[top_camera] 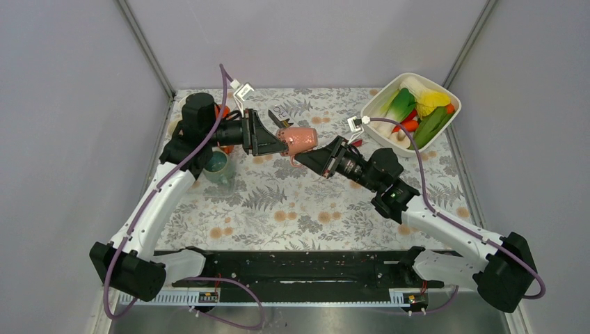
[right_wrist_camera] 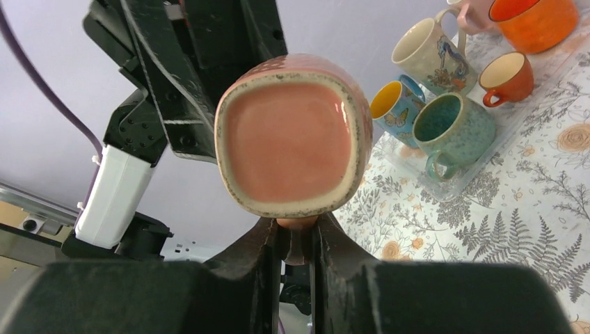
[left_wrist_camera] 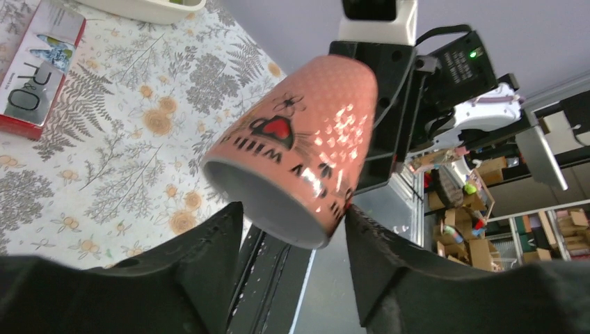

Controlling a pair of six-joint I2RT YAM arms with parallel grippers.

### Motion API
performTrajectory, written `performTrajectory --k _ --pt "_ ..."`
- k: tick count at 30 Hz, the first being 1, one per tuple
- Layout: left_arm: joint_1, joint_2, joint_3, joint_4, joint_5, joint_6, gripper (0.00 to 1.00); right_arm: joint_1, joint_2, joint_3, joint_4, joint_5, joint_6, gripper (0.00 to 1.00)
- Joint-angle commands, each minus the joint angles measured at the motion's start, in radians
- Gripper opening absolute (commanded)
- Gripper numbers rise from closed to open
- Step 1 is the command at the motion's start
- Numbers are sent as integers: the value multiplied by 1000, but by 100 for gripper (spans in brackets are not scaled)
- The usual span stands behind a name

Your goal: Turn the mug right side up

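A pink mug [top_camera: 299, 139] hangs on its side above the table's far middle, between both arms. Its mouth faces my left gripper [top_camera: 278, 142], and its square base [right_wrist_camera: 292, 136] faces the right wrist camera. My left gripper [left_wrist_camera: 292, 207] has a finger on each side of the mug [left_wrist_camera: 299, 139] at the rim, still closing on it. My right gripper [top_camera: 316, 156] is shut on the mug's handle [right_wrist_camera: 298, 240], which is pinched between its fingers [right_wrist_camera: 271, 236] under the base.
A clear tray at the left holds several mugs, among them a teal one [right_wrist_camera: 452, 125], a blue-and-yellow one [right_wrist_camera: 400, 104] and a small orange one [right_wrist_camera: 511, 76]. A white bin [top_camera: 445, 94] of vegetables stands at the far right. A red-edged box [left_wrist_camera: 35, 69] lies at the back.
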Motion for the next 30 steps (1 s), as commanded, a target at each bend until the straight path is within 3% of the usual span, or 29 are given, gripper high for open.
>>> performTrajectory --k 1,6,7,9,11,13,15,18,21,24,30 --pt "-15 -1 11 152 -31 -78 48 -4 19 47 131 -50 37 0" --pt "-57 16 -17 170 -27 -102 33 -3 55 52 160 -67 53 0" --pt "-69 14 -28 185 -36 -107 26 -4 58 52 156 -65 51 0" --pt "-80 13 -46 205 -59 -129 1 -4 61 56 135 -53 39 0" --pt "-74 15 -34 176 -95 -126 0 -3 62 64 69 -25 17 1" --pt "-67 19 5 74 -212 -56 0 -5 65 86 -77 38 -22 34" --pt "-67 39 91 -77 -401 111 0 -5 73 114 -227 110 -77 67" --pt "-65 90 166 -209 -659 315 0 -6 95 115 -323 171 -136 99" --pt "-64 143 172 -209 -797 446 0 -7 141 126 -352 174 -169 99" --pt "-52 217 184 -201 -849 521 0 -7 192 157 -390 171 -188 100" --pt "21 539 445 -347 -964 678 0 -7 217 165 -457 187 -241 99"
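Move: The mug hangs sideways in the air. My right hand keeps its handle, with the mug's middle some 4 cm ahead and 1 cm left. My open left fingers straddle its rim; from them the middle is about 3 cm right and 2 cm ahead. About 33 cm below my left hand, the small terracotta mug stands 21 cm ahead and 25 cm left, the orange mug 30 ahead and 28 left, the dark box 29 ahead and 4 left. I shut my left fingers on the mug's rim, edging a couple of centimetres right, while my right fingers still hold the handle; then those open wide and let go. Now my left hand carries the mug about 16 cm forward, down nearly as far and some 8 cm left, tipping its fingers downward by roughly 50 degrees. My emptied right hand sinks 13 cm and goes a little forward. ##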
